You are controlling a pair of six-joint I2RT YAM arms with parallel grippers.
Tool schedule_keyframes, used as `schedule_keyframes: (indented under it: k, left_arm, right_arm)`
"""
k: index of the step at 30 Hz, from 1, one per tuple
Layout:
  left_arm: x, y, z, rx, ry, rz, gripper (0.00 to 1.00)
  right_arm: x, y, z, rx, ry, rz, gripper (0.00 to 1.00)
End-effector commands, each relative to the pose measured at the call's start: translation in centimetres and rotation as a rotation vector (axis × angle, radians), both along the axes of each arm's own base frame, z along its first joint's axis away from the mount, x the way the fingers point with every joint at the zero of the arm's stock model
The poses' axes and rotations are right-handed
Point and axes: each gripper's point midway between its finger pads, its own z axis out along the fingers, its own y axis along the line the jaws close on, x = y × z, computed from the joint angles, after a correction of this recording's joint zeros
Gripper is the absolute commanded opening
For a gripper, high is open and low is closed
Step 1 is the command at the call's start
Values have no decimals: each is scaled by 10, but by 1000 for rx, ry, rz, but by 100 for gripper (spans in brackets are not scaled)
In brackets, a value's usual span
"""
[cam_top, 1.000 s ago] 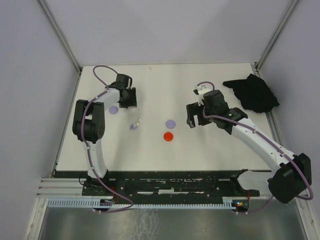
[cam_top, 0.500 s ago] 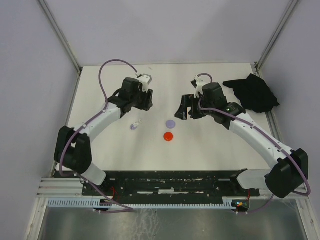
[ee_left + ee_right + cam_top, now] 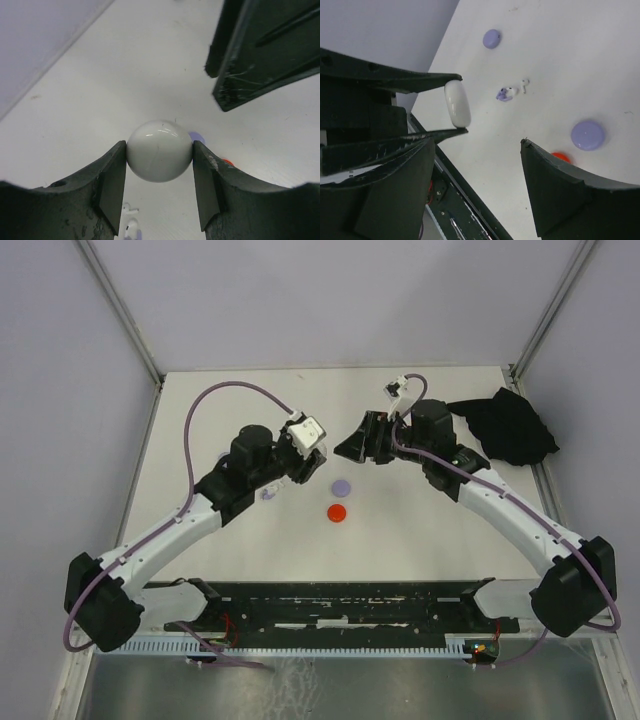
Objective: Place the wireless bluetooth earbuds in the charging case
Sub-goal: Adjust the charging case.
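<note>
The charging case (image 3: 160, 150), a smooth white rounded shell, is pinched between the two fingers of my left gripper (image 3: 160, 148) and held above the table. The right wrist view shows the case (image 3: 457, 104) edge-on between those fingers. My right gripper (image 3: 477, 147) is open with nothing between its jaws, and it faces the case from close by. In the top view the left gripper (image 3: 318, 462) and right gripper (image 3: 352, 445) nearly meet at mid-table. The earbuds (image 3: 506, 93), a lilac-and-white piece with a small white one beside it, lie on the table below.
A lilac disc (image 3: 342, 486) and a red disc (image 3: 338, 512) lie just below the two grippers. Another lilac disc (image 3: 491, 38) sits at the far left of the table. A black cloth (image 3: 510, 425) is heaped at the back right.
My left arm has swung from the far left to mid-table, carrying the white case. My right gripper has moved left toward it, its jaws somewhat narrower than before.
</note>
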Motion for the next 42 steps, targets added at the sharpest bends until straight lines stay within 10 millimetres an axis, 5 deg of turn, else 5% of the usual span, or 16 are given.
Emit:
schedule_keyframes:
  k: [1,8,24,38,42]
  left_arm:
    - [-21,-19,50,-22,-268,-177,55]
    - [-37,-25,70,-39,-365,-251,55]
    - [-53,-31,81,-59,-405,-327,54]
    - [-59,-31,82,-23,-444,-375,54]
    - [-59,-29,83,-8,-453,-372,55]
  right_arm:
    - [-8,18,47,148,-154,81,76]
    - [-22,37,48,139,-249,143,68]
    - [-40,42,36,125,-308,249,44]
    - [-63,45,17,54,-316,433,43]
    - [-66,44,12,33,-308,462,35]
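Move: Out ahead of the right fingers, the white charging case already sits clamped in the left fingertips, about 7 cm to the right hand's left, 1 cm farther out and 3 cm lower. Seen from the left hand, the case is right at its hand point, and the right gripper it meets is 7 cm to the right, 1 cm back and 3 cm higher. On the table 23 cm below the left hand, the purple case lies some 2 cm ahead and 5 cm right, the red case 7 cm back and 3 cm right, and the white earbud 3 cm ahead and 11 cm left. Bringing the two grippers together in the air, the left hand draws the held case back about 6 cm, up 4 and slightly right, turning clockwise some 20 degrees with its fingers tipping up. The right hand first swings left towards the case, then eases back, turning counter-clockwise and tipping its fingers up, while they close by about half to straddle the case's free edge. ##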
